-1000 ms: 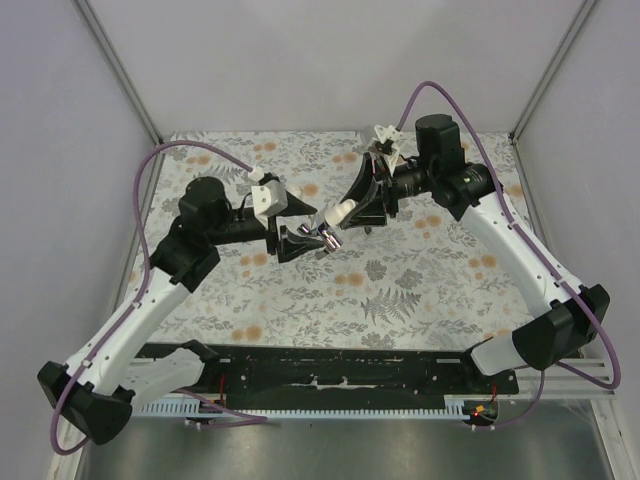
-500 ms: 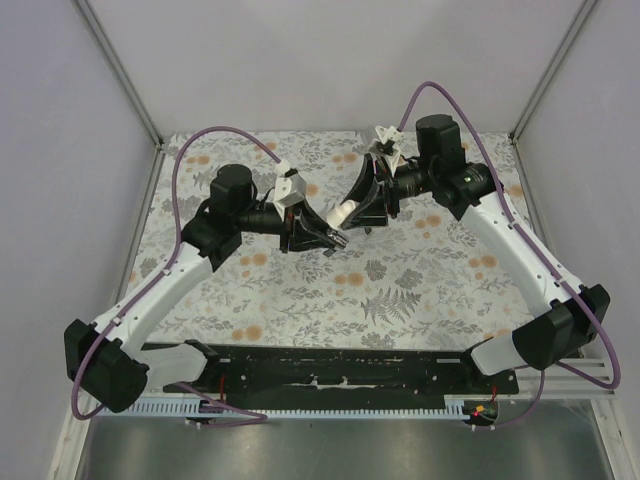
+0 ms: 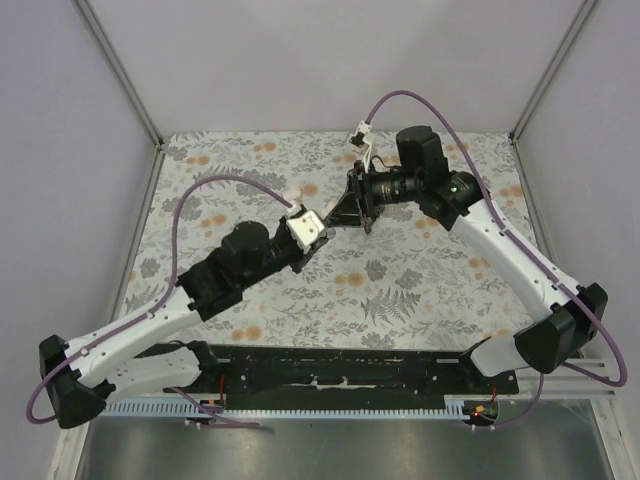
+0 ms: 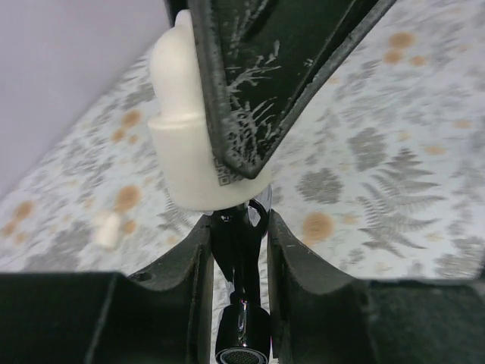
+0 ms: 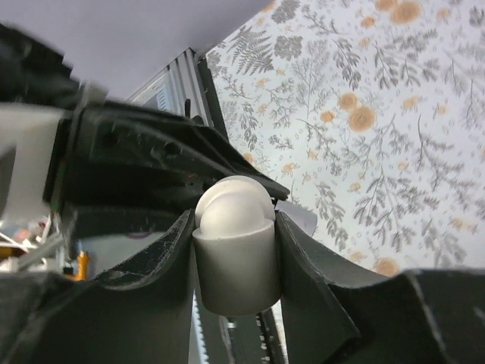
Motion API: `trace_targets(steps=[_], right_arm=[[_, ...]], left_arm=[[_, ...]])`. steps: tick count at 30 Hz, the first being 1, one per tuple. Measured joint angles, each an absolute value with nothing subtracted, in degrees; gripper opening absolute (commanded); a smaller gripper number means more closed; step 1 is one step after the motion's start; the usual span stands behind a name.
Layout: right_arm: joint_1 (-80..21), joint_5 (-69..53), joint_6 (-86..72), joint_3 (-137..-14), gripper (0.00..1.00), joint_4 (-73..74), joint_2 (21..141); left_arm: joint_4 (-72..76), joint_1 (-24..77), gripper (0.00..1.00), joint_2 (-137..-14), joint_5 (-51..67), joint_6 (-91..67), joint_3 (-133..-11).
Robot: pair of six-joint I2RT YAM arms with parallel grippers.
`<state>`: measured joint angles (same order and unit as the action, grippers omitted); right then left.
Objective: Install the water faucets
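A white plastic cylinder point(image 5: 235, 254) sits clamped between the fingers of my right gripper point(image 5: 233, 220), which is shut on it. A shiny chrome water faucet point(image 4: 241, 315) hangs from the cylinder's point(image 4: 186, 144) lower end. My left gripper point(image 4: 239, 227) is shut on the faucet, spout end toward its camera. In the top view the left gripper point(image 3: 322, 224) and right gripper point(image 3: 340, 212) meet tip to tip above the middle of the table, and the faucet is hidden between them.
A second small white cylinder point(image 3: 293, 189) lies on the floral tablecloth point(image 3: 420, 290) just left of the grippers, blurred in the left wrist view point(image 4: 106, 228). A black rail point(image 3: 340, 372) runs along the near edge. Grey walls enclose the back and sides.
My left gripper went from open to shut on the faucet. The left arm then swung down and toward the near side. The right wrist shifted a little left.
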<state>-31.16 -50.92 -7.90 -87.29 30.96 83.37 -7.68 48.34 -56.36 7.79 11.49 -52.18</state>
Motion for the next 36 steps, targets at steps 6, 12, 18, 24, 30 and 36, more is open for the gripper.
trace_targets(steps=[6, 12, 18, 24, 30, 36], right_arm=[[-33.1, -40.8, -22.4, -80.3, 0.0, 25.6, 82.7], [-33.0, -39.2, -27.2, -79.5, 0.0, 23.7, 83.7], [-30.9, -37.5, -25.8, -79.9, 0.0, 21.6, 84.7], [-26.6, -43.4, -17.7, -80.2, 0.0, 21.7, 85.4], [-25.6, -58.3, -7.5, -83.4, 0.0, 21.5, 85.4], [-25.6, -71.9, 0.1, -85.8, 0.0, 21.3, 85.4]], left_arm=[[8.7, 66.5, 0.02, -62.2, -37.1, 27.5, -43.5], [26.3, 71.6, 0.45, -70.4, -56.3, 38.4, -40.5], [17.3, 70.7, 0.59, -58.5, -44.0, 29.2, -42.2], [3.2, 53.3, 0.68, -47.7, -19.6, 17.0, -48.2], [-6.7, 39.8, 0.73, -48.6, 9.6, 11.0, -51.9], [-7.0, 28.8, 0.78, -53.6, 31.9, 5.5, -53.1]])
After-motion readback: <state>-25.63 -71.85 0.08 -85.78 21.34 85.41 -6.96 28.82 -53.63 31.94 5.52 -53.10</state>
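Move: The chrome faucet is already in the left fingers; the white fitting it is being joined to, in the right fingers, sits about 4 cm ahead of the left hand, 2 cm to its right and 4 cm above. On the table, roughly 27 cm lower, the dark pipe lies some 18 cm ahead and 10 cm right of the left hand, the white piece about 24 cm ahead and 11 cm left. From the right hand the faucet is about 4 cm back, 3 cm left and 4 cm below. Still gripping the faucet, the left hand twists it some 50 degrees, largely counter-clockwise, while sinking and going forward, and the right hand keeps its grip on the white fitting, lowering it about 4 cm and turning it slightly the other way. The left fingers then open wide and come free, the hand backs off, rises about 10 cm, swings left and unwinds its turn before easing back down and right beside the faucet, while the right hand goes out another 4 cm, returns and lifts to about 2 cm above its start. ##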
